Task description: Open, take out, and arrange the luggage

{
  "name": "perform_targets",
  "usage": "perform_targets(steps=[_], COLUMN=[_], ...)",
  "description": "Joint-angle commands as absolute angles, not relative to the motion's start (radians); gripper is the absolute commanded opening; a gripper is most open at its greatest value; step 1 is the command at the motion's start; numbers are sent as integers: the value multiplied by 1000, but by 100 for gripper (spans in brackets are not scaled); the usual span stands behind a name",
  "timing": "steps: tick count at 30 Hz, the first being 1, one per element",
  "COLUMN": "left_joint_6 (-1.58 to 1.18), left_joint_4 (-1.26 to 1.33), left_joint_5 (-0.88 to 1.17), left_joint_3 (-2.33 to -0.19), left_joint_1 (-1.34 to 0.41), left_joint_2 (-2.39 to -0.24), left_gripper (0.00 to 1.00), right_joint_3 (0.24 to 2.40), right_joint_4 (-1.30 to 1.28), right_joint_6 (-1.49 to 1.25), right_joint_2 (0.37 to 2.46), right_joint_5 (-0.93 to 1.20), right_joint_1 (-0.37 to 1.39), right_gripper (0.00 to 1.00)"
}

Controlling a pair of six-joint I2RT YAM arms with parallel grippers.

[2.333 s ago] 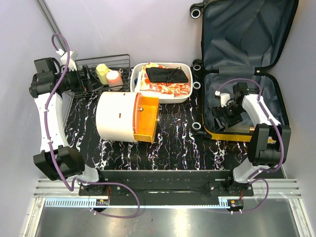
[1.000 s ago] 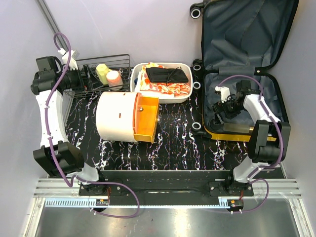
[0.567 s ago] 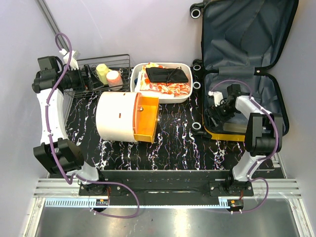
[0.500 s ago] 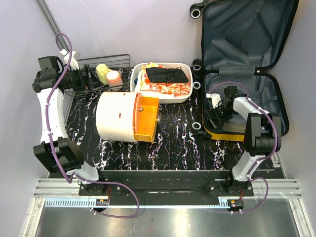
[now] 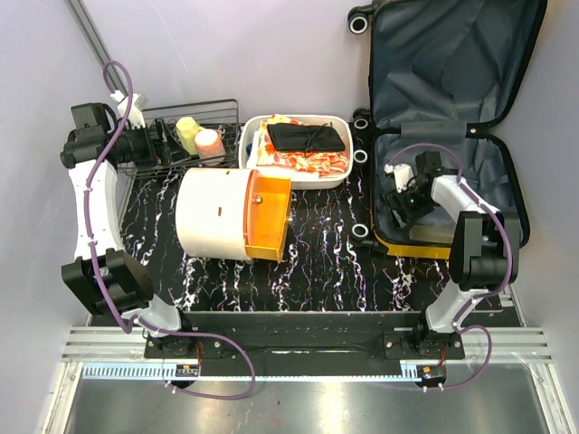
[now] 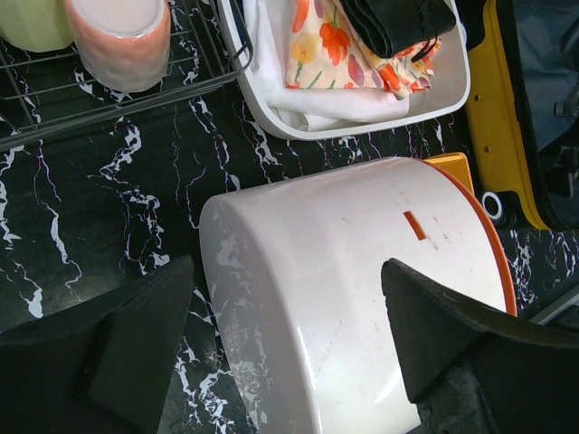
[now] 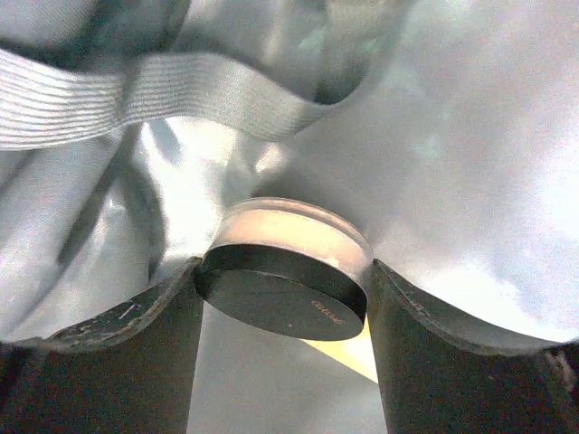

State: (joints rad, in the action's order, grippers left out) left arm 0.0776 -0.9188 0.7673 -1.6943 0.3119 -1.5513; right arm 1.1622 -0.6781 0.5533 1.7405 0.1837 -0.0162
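The luggage (image 5: 412, 246), a yellow hard-shell suitcase with dark grey lining, lies open at the right, lid propped against the back wall. My right gripper (image 5: 399, 204) reaches into its near left part. In the right wrist view the right gripper (image 7: 283, 271) is shut on a small round jar (image 7: 289, 231) with a pale pink body and a black lid, one finger against each side. It is held up off the grey lining (image 7: 452, 163), near an elastic strap (image 7: 136, 95). My left gripper (image 6: 285, 267) hangs open above the cream-and-orange round container (image 6: 344, 271), holding nothing.
The round container (image 5: 213, 212) lies on its side mid-table, orange end towards the suitcase. Behind it stands a white tray (image 5: 339, 172) with floral cloth and a black pouch (image 5: 306, 136). A wire rack (image 5: 222, 108) at the back left holds a yellowish cup and a pink cup.
My right gripper moved left inside the suitcase and its jaws closed in onto the small round jar. The left arm has hardly moved and stays open.
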Motion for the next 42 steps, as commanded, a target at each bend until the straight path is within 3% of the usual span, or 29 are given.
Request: perform_targets(steps=[1,8,22,30,42], left_joint_6=[81,66,29,29,29], left_joint_4=[-881,-881,-816,-807,-790], left_joint_5=[793,810,815,816,828], left_joint_3=[-1741,-1740,-1620,-1580,-1551], left_joint_1=[310,308,307,307,307], left_joint_2=[-1548,-1555,-1480,-1447,-1434], left_gripper=[88,87,87,86,86], right_joint_3=[1295,1523,1752,1835,1871], right_joint_4=[-757,-854,-684,-658,-779], right_joint_6=[610,552,347,365,514], right_joint_2=[1631,1654,1755,1845,1962], right_joint_5=[247,478,776,778,637], right_joint_1=[-35,-6,412,580,692], right_gripper=[44,40,43,43,43])
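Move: Some 38 cm to the right hand's left and 2 cm nearer the base, about level with it, lies the open yellow drawer; the white case is behind it, 50 cm left and 2 cm back. The suitcase's left wall stands about 10 cm left and 5 cm ahead, the white bin 30 cm left and 18 cm ahead. From the left hand the drawer lies roughly 19 cm right, 6 cm back and 26 cm below. Lifting the black-lidded jar it already grips, the right hand climbs about 20 cm out of the suitcase, then sweeps left over its wall to the drawer, some 37 cm in all, easing off and starting to sink at the end. Meanwhile the wrist turns about 60 degrees counter-clockwise and tilts, so the fingers go from pointing down to pointing left and down; they keep their hold. ##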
